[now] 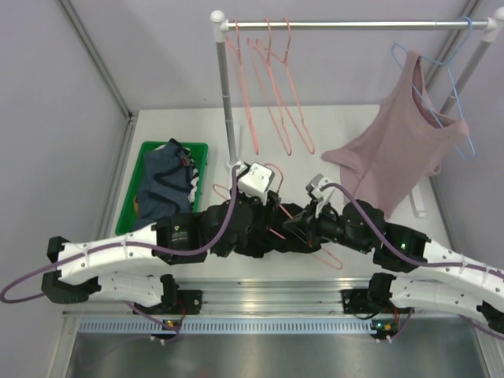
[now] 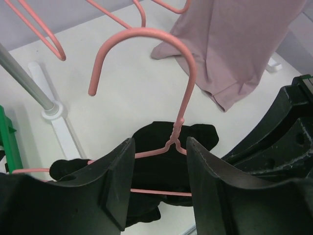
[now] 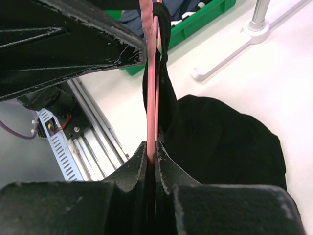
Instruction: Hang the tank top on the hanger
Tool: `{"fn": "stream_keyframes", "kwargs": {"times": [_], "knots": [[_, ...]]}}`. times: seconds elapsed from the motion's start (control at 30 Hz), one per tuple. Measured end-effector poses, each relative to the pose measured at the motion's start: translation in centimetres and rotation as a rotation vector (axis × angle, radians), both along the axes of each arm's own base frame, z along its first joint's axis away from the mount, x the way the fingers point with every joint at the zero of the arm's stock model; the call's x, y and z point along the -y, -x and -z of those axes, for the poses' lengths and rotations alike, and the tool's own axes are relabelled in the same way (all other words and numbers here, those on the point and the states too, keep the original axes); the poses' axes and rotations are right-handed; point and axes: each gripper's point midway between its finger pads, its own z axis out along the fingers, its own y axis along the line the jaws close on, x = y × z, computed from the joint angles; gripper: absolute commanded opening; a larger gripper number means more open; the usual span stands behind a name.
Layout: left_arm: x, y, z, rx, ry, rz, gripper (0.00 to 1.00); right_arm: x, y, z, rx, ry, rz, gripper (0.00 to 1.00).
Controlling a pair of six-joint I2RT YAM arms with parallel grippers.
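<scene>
The salmon-pink wire hanger (image 2: 182,105) stands upright between the two arms, hook uppermost. The black tank top (image 2: 156,166) hangs limp around its lower part, bunched behind the bottom bar. My left gripper (image 2: 159,171) is open. Its fingers (image 2: 115,186) stand either side of the hanger's neck and bottom bar without touching them. My right gripper (image 3: 153,149) is shut on the hanger (image 3: 151,98) wire, seen edge-on. The tank top (image 3: 230,142) drapes from the wire to the right of the jaws. From above, both wrists meet at the table's middle and a hanger (image 1: 334,260) corner pokes out on either side.
A clothes rail (image 1: 354,25) crosses the back and carries three more pink hangers (image 1: 272,87). A dusty-pink top (image 1: 398,150) hangs on a light-blue hanger at the right. A green bin (image 1: 201,157) at the left holds a dark blue-grey garment. The rack's post (image 1: 227,94) stands just behind the grippers.
</scene>
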Motion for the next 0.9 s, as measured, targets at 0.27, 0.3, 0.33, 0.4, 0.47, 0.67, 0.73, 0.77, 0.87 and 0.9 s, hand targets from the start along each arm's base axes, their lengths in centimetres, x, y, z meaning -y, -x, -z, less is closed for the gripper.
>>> {"fn": "stream_keyframes", "kwargs": {"times": [0.27,0.3,0.33,0.4,0.47,0.67,0.73,0.77,0.87,0.9], "knots": [[-0.2,1.1,-2.4,0.02,0.056,0.095,0.52,1.8,-0.1,-1.5,0.022,-0.041,0.048,0.0],[-0.4,1.3,-3.0,0.027,0.071,0.103,0.52,2.0,-0.1,-1.5,0.02,-0.038,0.056,0.0],[-0.6,1.4,-3.6,0.034,0.086,0.114,0.52,2.3,-0.1,-1.6,0.019,-0.034,0.062,0.0],[-1.2,1.6,-5.2,0.053,0.119,0.125,0.52,2.9,0.0,-2.3,0.012,-0.025,0.076,0.0],[-1.9,1.7,-7.4,0.08,0.161,0.132,0.52,3.5,0.0,-3.5,0.012,-0.032,0.091,0.0],[-3.5,2.0,-13.1,0.156,0.265,0.145,0.52,5.8,-0.2,-7.4,0.016,-0.085,0.169,0.0],[-3.7,2.0,-13.9,0.172,0.275,0.147,0.52,6.8,-0.1,-7.5,0.009,-0.08,0.189,0.0],[-3.8,2.0,-14.2,0.179,0.275,0.148,0.52,7.4,0.1,-7.6,0.004,-0.081,0.201,0.0],[-3.7,1.9,-14.4,0.188,0.267,0.15,0.52,8.9,0.3,-8.1,-0.002,-0.075,0.229,0.0],[-3.6,1.9,-14.4,0.189,0.263,0.15,0.52,9.4,0.4,-8.5,-0.004,-0.077,0.237,0.0]]}}
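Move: The tank top, part threaded on the held hanger, centres about 4 cm ahead, 4 cm right and 20 cm below the left hand; the hanger's hook is 8 cm straight ahead of that hand, 2 cm higher. From the right hand, the rack rail's middle is roughly 30 cm ahead, 13 cm right and 28 cm up; the tank top is 6 cm ahead, 2 cm left, 15 cm below; the hook 10 cm ahead, 5 cm left, 6 cm up. Still gripping the hanger, the right hand shifts it right and up while the open left rises 14 cm. ##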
